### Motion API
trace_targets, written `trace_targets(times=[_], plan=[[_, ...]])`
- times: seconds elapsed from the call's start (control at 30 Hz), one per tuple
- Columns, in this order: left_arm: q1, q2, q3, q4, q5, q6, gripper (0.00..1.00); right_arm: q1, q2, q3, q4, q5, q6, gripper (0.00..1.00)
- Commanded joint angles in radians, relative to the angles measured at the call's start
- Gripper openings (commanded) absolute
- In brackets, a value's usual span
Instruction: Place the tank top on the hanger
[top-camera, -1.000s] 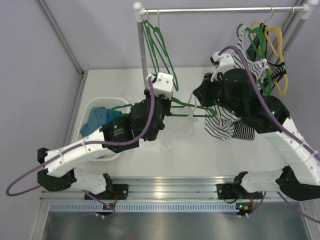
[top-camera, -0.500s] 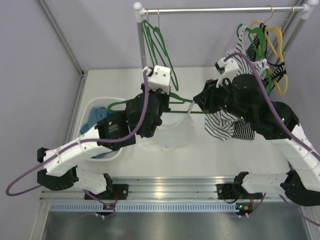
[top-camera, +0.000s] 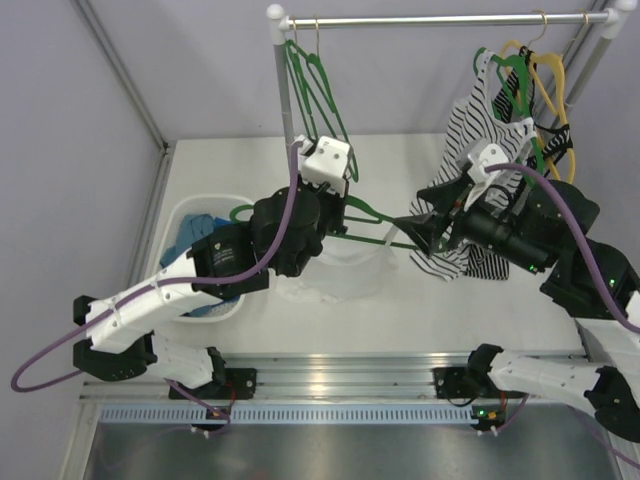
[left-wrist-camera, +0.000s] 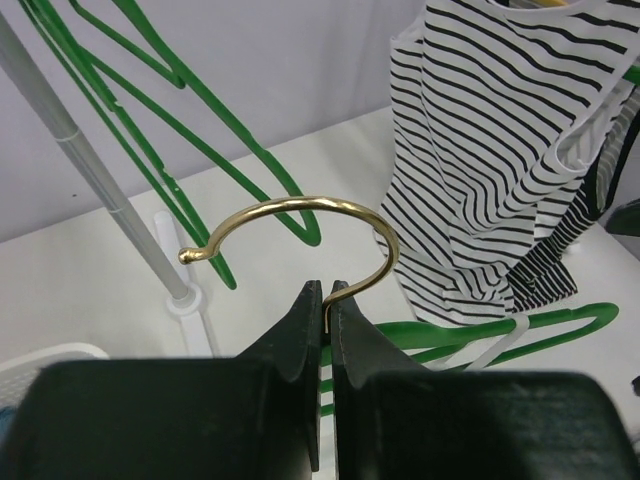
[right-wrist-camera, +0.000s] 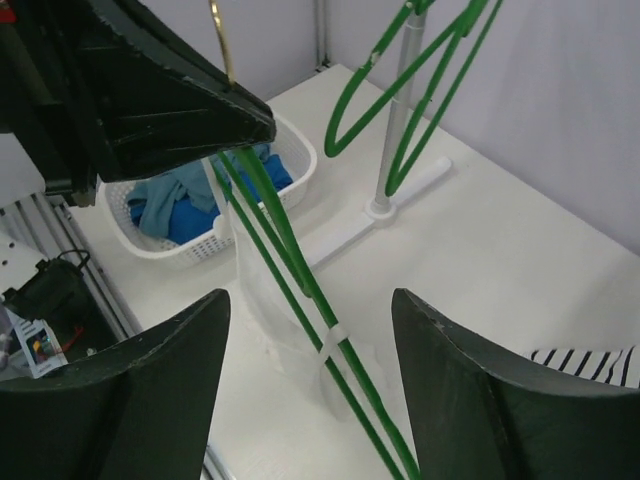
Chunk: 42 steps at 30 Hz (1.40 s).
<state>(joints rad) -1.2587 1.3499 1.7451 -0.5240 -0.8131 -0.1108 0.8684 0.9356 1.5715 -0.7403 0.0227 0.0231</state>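
Observation:
My left gripper (top-camera: 335, 200) is shut on the gold metal hook (left-wrist-camera: 300, 205) of a green hanger (top-camera: 368, 211) and holds it above the table; its jaws (left-wrist-camera: 322, 295) pinch the hook's stem. The white tank top (top-camera: 345, 268) hangs from the hanger down to the table. One narrow strap (right-wrist-camera: 333, 338) is looped over the hanger's arm (right-wrist-camera: 311, 287); the thin fabric (right-wrist-camera: 262, 290) hangs below. My right gripper (top-camera: 420, 232) is open at the hanger's right end. In the right wrist view the green arm passes between its spread fingers (right-wrist-camera: 312, 300) untouched.
A white basket (top-camera: 188, 218) with blue clothes (right-wrist-camera: 175, 200) stands at the left. A rail on a post (top-camera: 283, 90) carries spare green hangers (top-camera: 318, 90), a yellow hanger (top-camera: 555, 90) and a striped top (top-camera: 478, 130), which hangs just behind my right arm.
My right arm has swung back to the right and lower, uncovering the striped top; its gripper now points left at the hanger's end. The left gripper keeps the hanger, shifted slightly.

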Motion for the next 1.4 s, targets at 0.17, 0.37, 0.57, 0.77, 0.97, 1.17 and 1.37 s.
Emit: trace_targets(times=[0.17,0.37,0.57,0.77,0.97,1.17,1.37], plan=[[-0.005,-0.051,0.044,-0.019,0.127,-0.033,0.00,0.007,0.034,-0.076,0.102,-0.178,-0.161,0.67],[-0.005,-0.054,0.054,-0.025,0.164,-0.036,0.00,0.007,0.077,-0.110,0.142,-0.199,-0.160,0.68],[-0.005,-0.067,0.053,-0.025,0.175,-0.030,0.00,0.007,0.097,-0.125,0.163,-0.214,-0.147,0.57],[-0.005,-0.075,0.041,-0.018,0.184,-0.023,0.00,0.007,0.083,-0.163,0.202,-0.222,-0.126,0.31],[-0.005,-0.086,0.027,-0.001,0.193,-0.007,0.01,0.007,0.051,-0.211,0.232,-0.242,-0.089,0.04],[-0.005,-0.103,-0.005,0.022,0.192,0.006,0.41,0.009,-0.003,-0.238,0.237,-0.237,-0.049,0.00],[-0.005,-0.118,-0.022,0.042,0.206,0.025,0.53,0.009,-0.063,-0.269,0.214,-0.236,-0.031,0.00]])
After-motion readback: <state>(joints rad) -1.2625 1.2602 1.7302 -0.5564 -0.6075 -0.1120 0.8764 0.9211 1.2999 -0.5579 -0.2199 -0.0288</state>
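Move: My left hand holds the green hanger by its neck. The right shoulder of the hanger, just beside the neck, lies about 8 cm left of my open right hand, 3 cm ahead and 7 cm below; from my left hand it is roughly 4 cm right, 1 cm back and 3 cm lower. The tank top's strap is looped over that side, some 5 cm left of my right hand, 1 cm ahead and 9 cm down. I bring my open right hand about 6 cm left and as far down onto the hanger's right shoulder, between neck and strap, and pinch it there. Meanwhile my left hand eases back some 2 cm and swings the hanger about 10 degrees clockwise. Once the right grips, my left fingers open about halfway and begin to rise, while my right draws the hanger slightly right and back. ##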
